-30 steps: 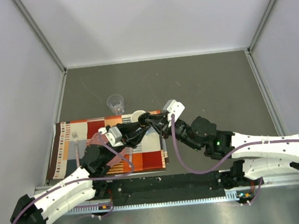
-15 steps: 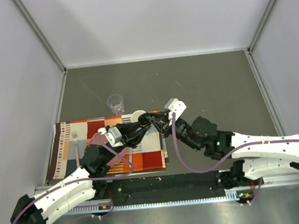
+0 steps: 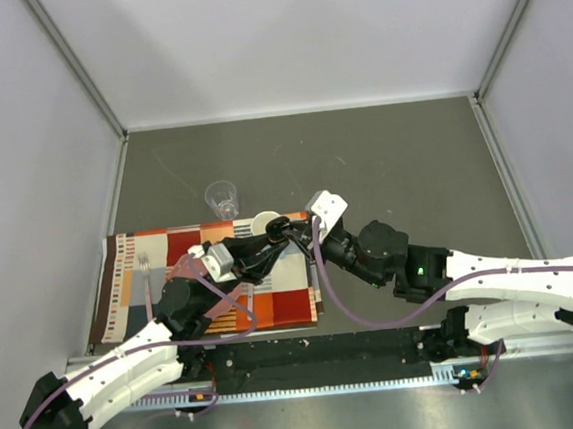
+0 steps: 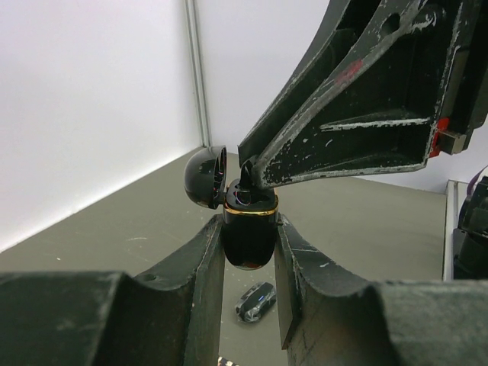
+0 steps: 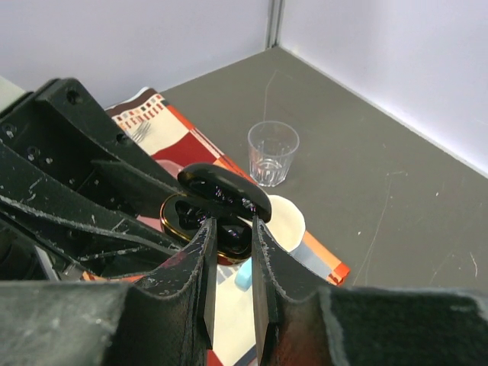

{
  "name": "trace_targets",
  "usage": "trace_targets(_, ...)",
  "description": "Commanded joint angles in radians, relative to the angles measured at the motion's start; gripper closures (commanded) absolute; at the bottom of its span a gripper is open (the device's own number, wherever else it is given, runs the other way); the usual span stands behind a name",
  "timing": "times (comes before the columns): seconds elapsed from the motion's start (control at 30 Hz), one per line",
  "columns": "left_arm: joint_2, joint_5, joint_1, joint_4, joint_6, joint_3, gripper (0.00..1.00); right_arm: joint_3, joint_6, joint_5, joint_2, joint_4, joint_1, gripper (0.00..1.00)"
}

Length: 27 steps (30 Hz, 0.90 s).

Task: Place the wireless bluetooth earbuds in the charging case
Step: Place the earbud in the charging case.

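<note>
My left gripper [image 4: 249, 229] is shut on the black charging case [image 4: 248, 236], which has a gold rim, and holds it upright above the placemat. Its lid [image 4: 204, 177] stands open to the far side. My right gripper [image 5: 229, 229] reaches in from the right, its fingertips right over the case's open top [image 5: 191, 217]. It is shut on a small black earbud [image 4: 247, 177] whose lower end touches the case's cavity. In the top view both grippers meet near the mat's far edge, left gripper [image 3: 272, 240] and right gripper [image 3: 293, 232]. Other earbuds are hidden.
A striped red, orange and white placemat [image 3: 152, 286] lies at the near left with a fork [image 3: 145, 277] on it. A white mug [image 5: 286, 217] sits just beyond the case. A clear glass [image 3: 222, 197] stands on the grey table behind it. A small light-blue piece [image 5: 244, 273] lies below the fingers.
My right gripper has shifted a little to the left, closer over the open case. The left arm and the case have stayed put.
</note>
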Motion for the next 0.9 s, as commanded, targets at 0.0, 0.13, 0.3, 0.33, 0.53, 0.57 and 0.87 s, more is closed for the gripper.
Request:
trace_targets(0.0,-0.023,-0.014,0.0,0.126,0.01,0.009,1.0,0.045,0.012,0.003,0.009,-0.067,0.007,1.0)
trace_targets(0.13,-0.02,-0.017,0.0,0.153,0.013,-0.002,1.0,0.054,0.032,0.019,0.011,-0.069,0.008,1.0)
trace_targets(0.3,-0.016,-0.011,0.0,0.164,0.01,-0.008,1.0,0.074,0.085,0.045,0.012,-0.092,0.008,0.85)
trace_targets(0.33,-0.013,-0.011,0.0,0.166,0.009,-0.008,1.0,0.081,0.091,0.05,0.012,-0.098,0.008,0.82)
trace_targets(0.53,-0.009,-0.008,0.0,0.164,0.004,-0.013,1.0,0.074,0.194,0.158,-0.026,-0.077,0.008,0.41)
trace_targets(0.57,-0.009,-0.009,0.0,0.164,0.004,-0.013,1.0,0.068,0.2,0.163,-0.035,-0.068,0.008,0.37)
trace_targets(0.87,-0.02,-0.012,0.002,0.152,0.004,-0.019,1.0,-0.04,0.343,0.14,-0.202,0.005,-0.036,0.15)
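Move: At the right hand's fingertips, the open charging case sits about 2 cm to the left and 2 cm lower, level fore and aft, with the earbud partly in it. The mug stands on the table some 10 cm ahead, 7 cm left and 23 cm below; the glass is about 20 cm ahead, 17 cm left and equally low. From the left hand, the case is at its fingertips, within 1 cm ahead, right and above. Staying almost still over the case at first, the right hand then opens its nearly closed fingers wide, lets go of the earbud and backs away to the right about 4 cm, rising 2.5 cm, its wrist rolling left side up and turning some 10 degrees clockwise. The left hand keeps its pinch on the case and drifts up about 1.5 cm. ##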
